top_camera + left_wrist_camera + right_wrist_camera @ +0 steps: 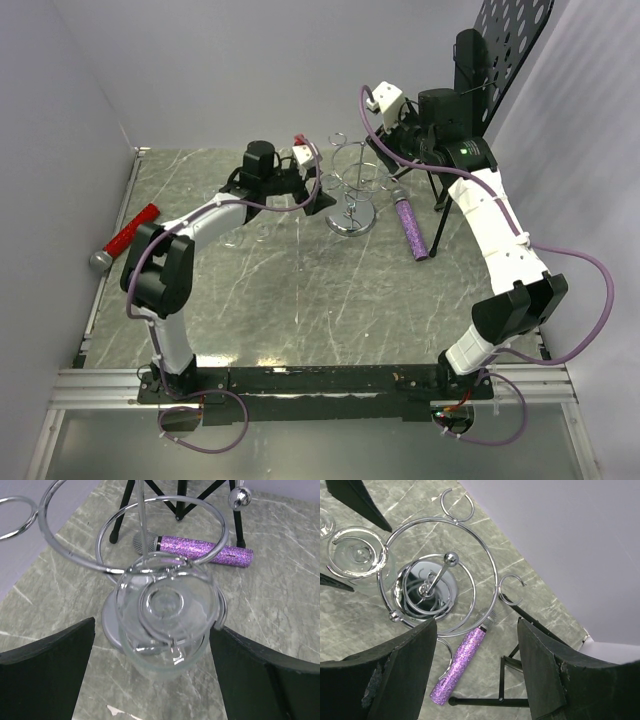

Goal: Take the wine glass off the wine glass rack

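Observation:
The wine glass (165, 615) hangs upside down by its foot in a wire loop of the chrome wine glass rack (150, 535), on the rack's left side (355, 190). My left gripper (152, 680) is open, and the glass bowl sits between its two black fingers (45, 675); the right finger stands close against the bowl's rim. My right gripper (477, 670) is open and holds nothing. It hovers above and to the right of the rack (440, 575), looking down on it and on the glass (357, 555).
A purple glitter microphone (410, 225) lies right of the rack, beside the legs of a black tripod stand with a perforated panel (510, 40). A red-handled object with a grey head (125, 235) lies at the table's left edge. White walls enclose the table.

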`<control>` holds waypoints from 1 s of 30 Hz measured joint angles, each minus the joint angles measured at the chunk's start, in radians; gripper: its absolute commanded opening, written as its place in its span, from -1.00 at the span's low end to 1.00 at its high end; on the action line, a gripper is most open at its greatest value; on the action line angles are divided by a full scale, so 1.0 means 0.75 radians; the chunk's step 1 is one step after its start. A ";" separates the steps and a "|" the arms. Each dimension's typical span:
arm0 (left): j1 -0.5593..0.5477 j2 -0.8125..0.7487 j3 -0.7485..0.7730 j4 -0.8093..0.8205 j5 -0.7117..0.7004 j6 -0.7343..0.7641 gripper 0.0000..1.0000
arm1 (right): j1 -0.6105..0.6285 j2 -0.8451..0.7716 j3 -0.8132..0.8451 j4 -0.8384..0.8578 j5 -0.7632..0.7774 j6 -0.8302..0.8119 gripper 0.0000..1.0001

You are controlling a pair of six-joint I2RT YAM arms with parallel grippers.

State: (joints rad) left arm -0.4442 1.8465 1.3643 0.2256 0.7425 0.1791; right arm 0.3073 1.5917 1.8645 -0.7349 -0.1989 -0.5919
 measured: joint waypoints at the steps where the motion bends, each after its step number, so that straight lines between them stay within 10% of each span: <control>1: -0.005 0.012 0.016 -0.009 0.001 0.004 0.99 | 0.000 0.000 0.000 0.000 -0.002 0.000 0.44; 17: -0.038 0.038 0.032 -0.035 0.018 0.025 0.66 | 0.000 0.000 -0.008 -0.007 -0.002 -0.002 0.43; 30: -0.037 0.038 0.020 -0.029 0.062 0.032 -0.42 | 0.001 0.000 -0.008 -0.043 0.007 -0.011 0.43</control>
State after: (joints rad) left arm -0.4721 1.8748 1.3792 0.2039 0.7891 0.2028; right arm 0.3080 1.5917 1.8584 -0.7673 -0.1936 -0.5999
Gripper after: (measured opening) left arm 0.698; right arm 0.717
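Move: The wine glass still hanging on the rack is almost between the left hand's open fingers, its middle about 2 cm to the right, 1 cm back and 2 cm lower. The rack's pole stands some 10 cm to the hand's right and 1 cm ahead; the purple microphone lies roughly 24 cm right, 3 cm back and 19 cm down. From the right hand, the glass is around 13 cm left, 3 cm back and 15 cm below. Easing to the right and a little back, while sinking about 1 cm, the left hand settles its open fingers around the hanging glass, some 2 cm of travel in all. Near the end of that drift the fingers close by about a third of their range and stop on the bowl, pinching the glass from both sides. ##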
